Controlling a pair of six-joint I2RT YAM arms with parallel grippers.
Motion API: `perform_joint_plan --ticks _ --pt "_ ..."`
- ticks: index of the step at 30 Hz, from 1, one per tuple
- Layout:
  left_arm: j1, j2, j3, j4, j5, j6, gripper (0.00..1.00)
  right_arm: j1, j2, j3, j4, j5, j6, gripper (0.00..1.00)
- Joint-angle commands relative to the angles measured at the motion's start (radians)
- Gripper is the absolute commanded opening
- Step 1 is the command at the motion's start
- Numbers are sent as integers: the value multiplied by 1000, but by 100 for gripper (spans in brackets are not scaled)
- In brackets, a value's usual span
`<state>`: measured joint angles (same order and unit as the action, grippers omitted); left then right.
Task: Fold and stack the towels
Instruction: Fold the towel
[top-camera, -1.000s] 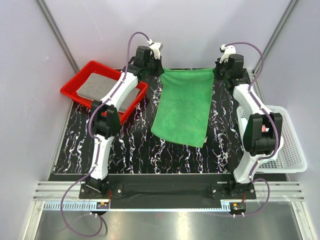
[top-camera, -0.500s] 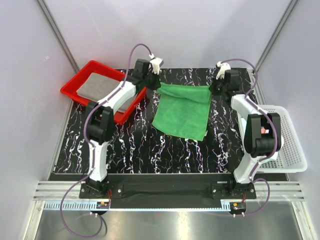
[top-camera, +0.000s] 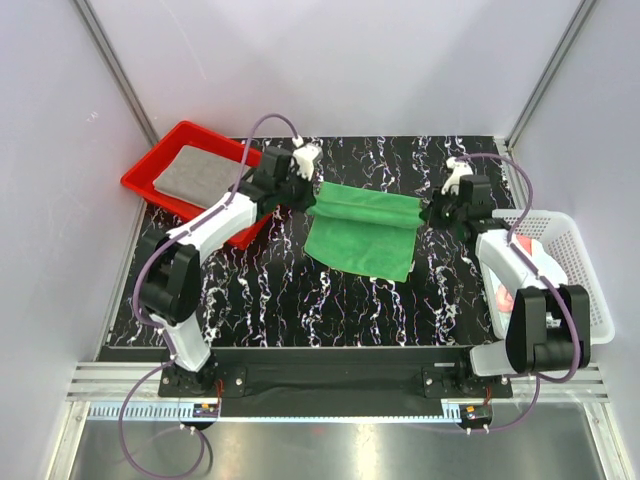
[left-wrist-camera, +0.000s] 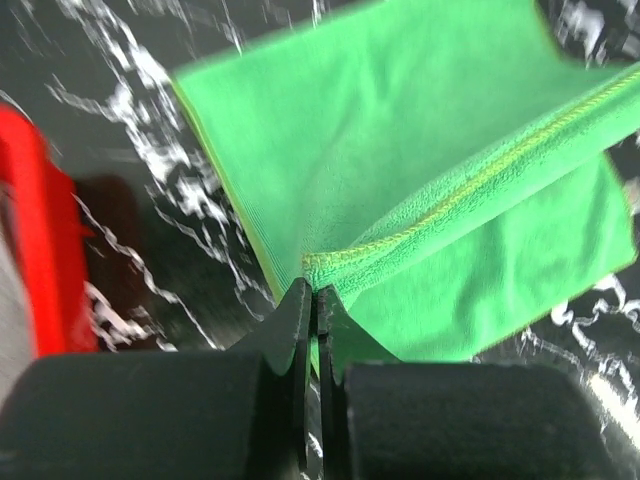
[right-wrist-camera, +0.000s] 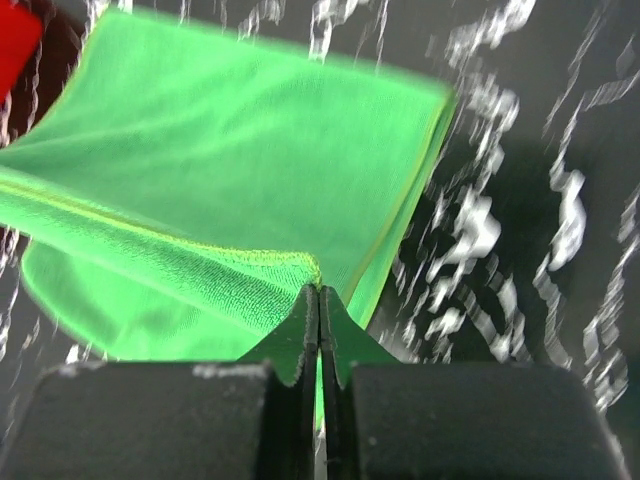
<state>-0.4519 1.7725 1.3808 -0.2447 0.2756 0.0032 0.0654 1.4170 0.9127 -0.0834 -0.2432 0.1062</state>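
Note:
A bright green towel (top-camera: 362, 232) lies mid-table, its far edge lifted and carried over towards the near half. My left gripper (top-camera: 312, 196) is shut on that edge's left corner, and my right gripper (top-camera: 425, 212) is shut on its right corner. In the left wrist view the closed tips of the left gripper (left-wrist-camera: 316, 292) pinch the hemmed corner of the green towel (left-wrist-camera: 400, 150). The right wrist view shows the right gripper (right-wrist-camera: 318, 292) pinching the other corner of the towel (right-wrist-camera: 230, 170) the same way. A folded grey towel (top-camera: 200, 172) rests in the red tray (top-camera: 140, 185).
The red tray stands at the back left, close to my left arm; its wall (left-wrist-camera: 40, 250) shows in the left wrist view. A white mesh basket (top-camera: 585, 300) sits at the right edge beside my right arm. The table is black marble-patterned (top-camera: 280, 300).
Both grippers have drawn the green towel's far edge from the back of the table towards the near side and lower, so the towel now doubles over itself.

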Motion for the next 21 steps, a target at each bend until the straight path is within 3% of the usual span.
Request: perform_joint_plan --ticks 1,3,5,9,10,12,15,21 --pt "-11 -56 -80 42 -58 0 0 -1 -56 -52 -71 -48 64 0" --pt "-21 -65 -139 59 -81 -38 5 1 -66 -69 -107 -45 105 0" --pt "-39 -73 -169 67 -126 -45 19 5 -81 -101 -119 -65 136 2" --pt "-71 -64 -146 -36 -229 -61 31 20 -73 -143 -206 -136 180 14" --pt "-76 -82 -150 -48 -251 -68 33 19 -60 -147 -232 -137 187 23" --pt "-87 -116 -179 -51 -324 -101 50 19 -46 -146 -310 -145 213 29" --pt "-88 -160 -198 -48 -334 -159 60 19 -39 -146 -342 -125 277 35" --pt "-88 -35 -123 -107 -286 -270 63 25 0 -100 -244 -96 371 40"
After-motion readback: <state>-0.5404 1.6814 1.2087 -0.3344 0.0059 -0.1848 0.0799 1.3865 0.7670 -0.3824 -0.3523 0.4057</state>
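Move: Both hands already pinch the green towel's upper edge by its corners. The lower layer's near left corner lies about 7 cm back and 8 below the left hand; its near right corner is 12 back, 4 left and 9 below the right hand. The fold crease's middle is 8 ahead and 15 right of the left hand, 10 ahead and 14 left of the right. Red tray: 8 ahead, 27 left of the left hand; white basket: 11 back, 30 right of the right. Both grippers let go of the green towel's upper edge as they lay it back and down on the lower layer: the right travels about 11 cm back and 8 down, its fingers tipping some 30 degrees steeper, the left 5 back and slightly left, dipping 7 before rising about 2. The left opens to more than half, the right to under half. ##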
